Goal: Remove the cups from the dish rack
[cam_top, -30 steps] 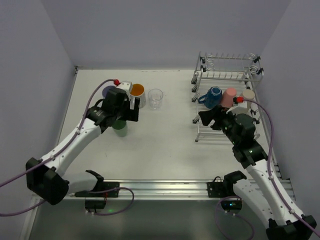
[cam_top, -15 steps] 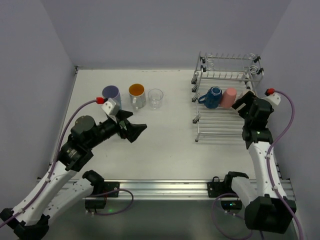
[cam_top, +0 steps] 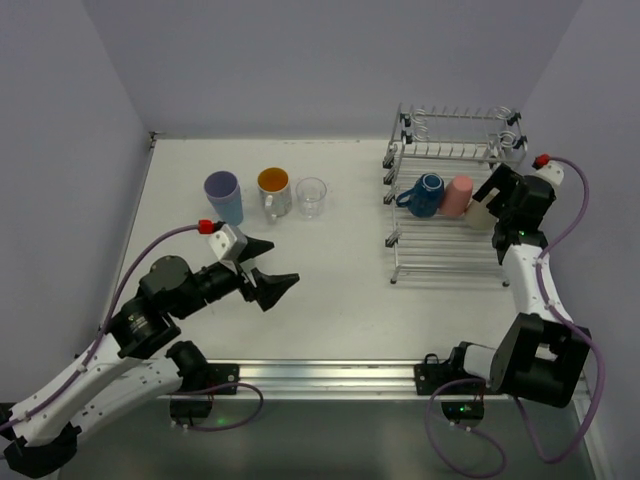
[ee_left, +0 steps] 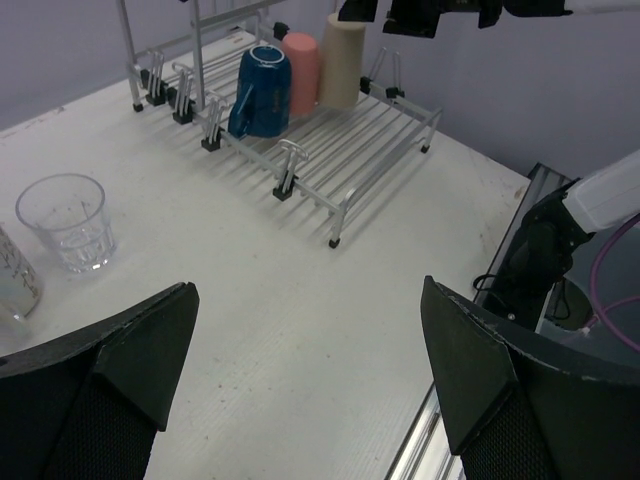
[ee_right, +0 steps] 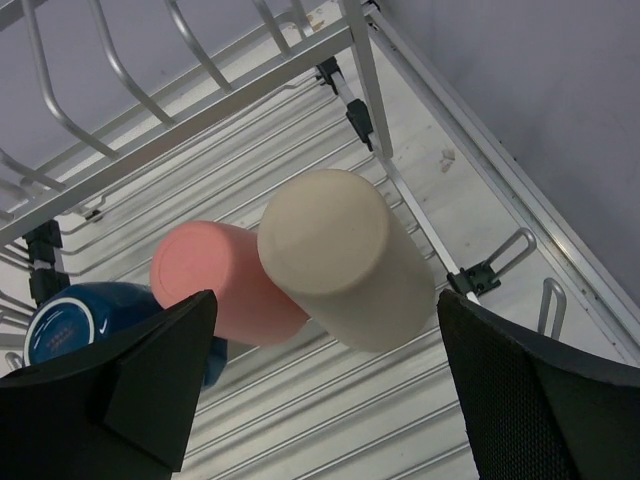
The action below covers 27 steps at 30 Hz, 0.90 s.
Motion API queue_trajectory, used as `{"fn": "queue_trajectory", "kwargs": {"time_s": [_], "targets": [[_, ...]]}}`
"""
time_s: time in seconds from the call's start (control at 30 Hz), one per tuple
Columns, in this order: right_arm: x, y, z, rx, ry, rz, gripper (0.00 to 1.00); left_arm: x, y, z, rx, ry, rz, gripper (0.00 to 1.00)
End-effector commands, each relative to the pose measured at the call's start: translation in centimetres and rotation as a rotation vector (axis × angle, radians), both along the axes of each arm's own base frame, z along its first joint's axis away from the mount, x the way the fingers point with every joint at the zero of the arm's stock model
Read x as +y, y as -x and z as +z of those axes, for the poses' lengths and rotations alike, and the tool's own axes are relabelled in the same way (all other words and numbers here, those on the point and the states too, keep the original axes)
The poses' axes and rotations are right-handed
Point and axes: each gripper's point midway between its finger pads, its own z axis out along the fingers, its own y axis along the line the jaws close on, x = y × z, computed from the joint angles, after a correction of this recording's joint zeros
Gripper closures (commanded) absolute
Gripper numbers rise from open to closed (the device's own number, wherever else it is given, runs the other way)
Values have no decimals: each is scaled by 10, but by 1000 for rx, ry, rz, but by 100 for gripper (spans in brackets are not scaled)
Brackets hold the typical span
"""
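The dish rack (cam_top: 440, 255) stands at the right of the table. On its lower tier lie a dark-blue mug (cam_top: 428, 193), a pink cup (cam_top: 457, 196) and a beige cup (ee_right: 345, 260), side by side. My right gripper (ee_right: 325, 390) hovers open just above the beige cup, its fingers either side of it, touching nothing. It is at the rack's right end (cam_top: 492, 200). A lavender tumbler (cam_top: 223, 197), an orange-inside white mug (cam_top: 273, 190) and a clear glass (cam_top: 311, 197) stand on the table at the left. My left gripper (cam_top: 272, 268) is wide open and empty over bare table in front of them.
The rack's upper tier carries a coiled wire holder (cam_top: 460, 122) above the cups. The right wall is close behind the rack. A metal rail (cam_top: 330, 375) runs along the near table edge. The clear glass (ee_left: 65, 220) is beyond my left fingers.
My left arm pulled back from the cups on the table toward the near side. My right arm swung to the rack's right end and its jaws opened wider.
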Motion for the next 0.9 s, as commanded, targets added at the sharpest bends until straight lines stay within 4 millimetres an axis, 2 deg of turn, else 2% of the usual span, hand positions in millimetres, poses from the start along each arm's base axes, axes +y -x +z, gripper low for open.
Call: {"fn": "queue_trajectory", "kwargs": {"time_s": [0.0,0.23,0.47,0.77,0.8,0.87], "targets": [[-2,-21,40,-103,97,77,6,4,1,7,-44,5,21,0],[-7,-33,24,-41,140,96,9,3,4,8,-49,5,17,0],[-15,-47,-1,22,132,82,16,2,1,4,-41,-8,28,0],[-20,-54,-13,13,131,62,22,2,-4,0,-36,-19,47,0],[-21,-54,-15,13,135,56,23,3,-5,-1,-36,-20,55,0],[-24,-50,-15,6,154,42,34,3,-7,-2,-34,-23,61,0]]}}
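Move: The beige cup stands upside down in the rack just ahead of the right hand: about 5 cm ahead, 1 cm to the right, its middle some 8 cm below. The pink cup is its left neighbour, roughly 6 cm ahead and 6 cm left of the hand. The blue mug follows, about 6 cm ahead and 13 cm left. From the left hand the beige cup lies some 27 cm ahead, 51 cm right and 17 cm lower. Forward at first nearly level, then forward and down onto the beige cup, the right hand travels roughly 4 cm each way, its wrist tipping slightly further down. The nearly wide-open fingers come to straddle the cup's upturned bottom end and narrow by about a quarter, their tips closing onto its two sides as the gripper's effort rises. ##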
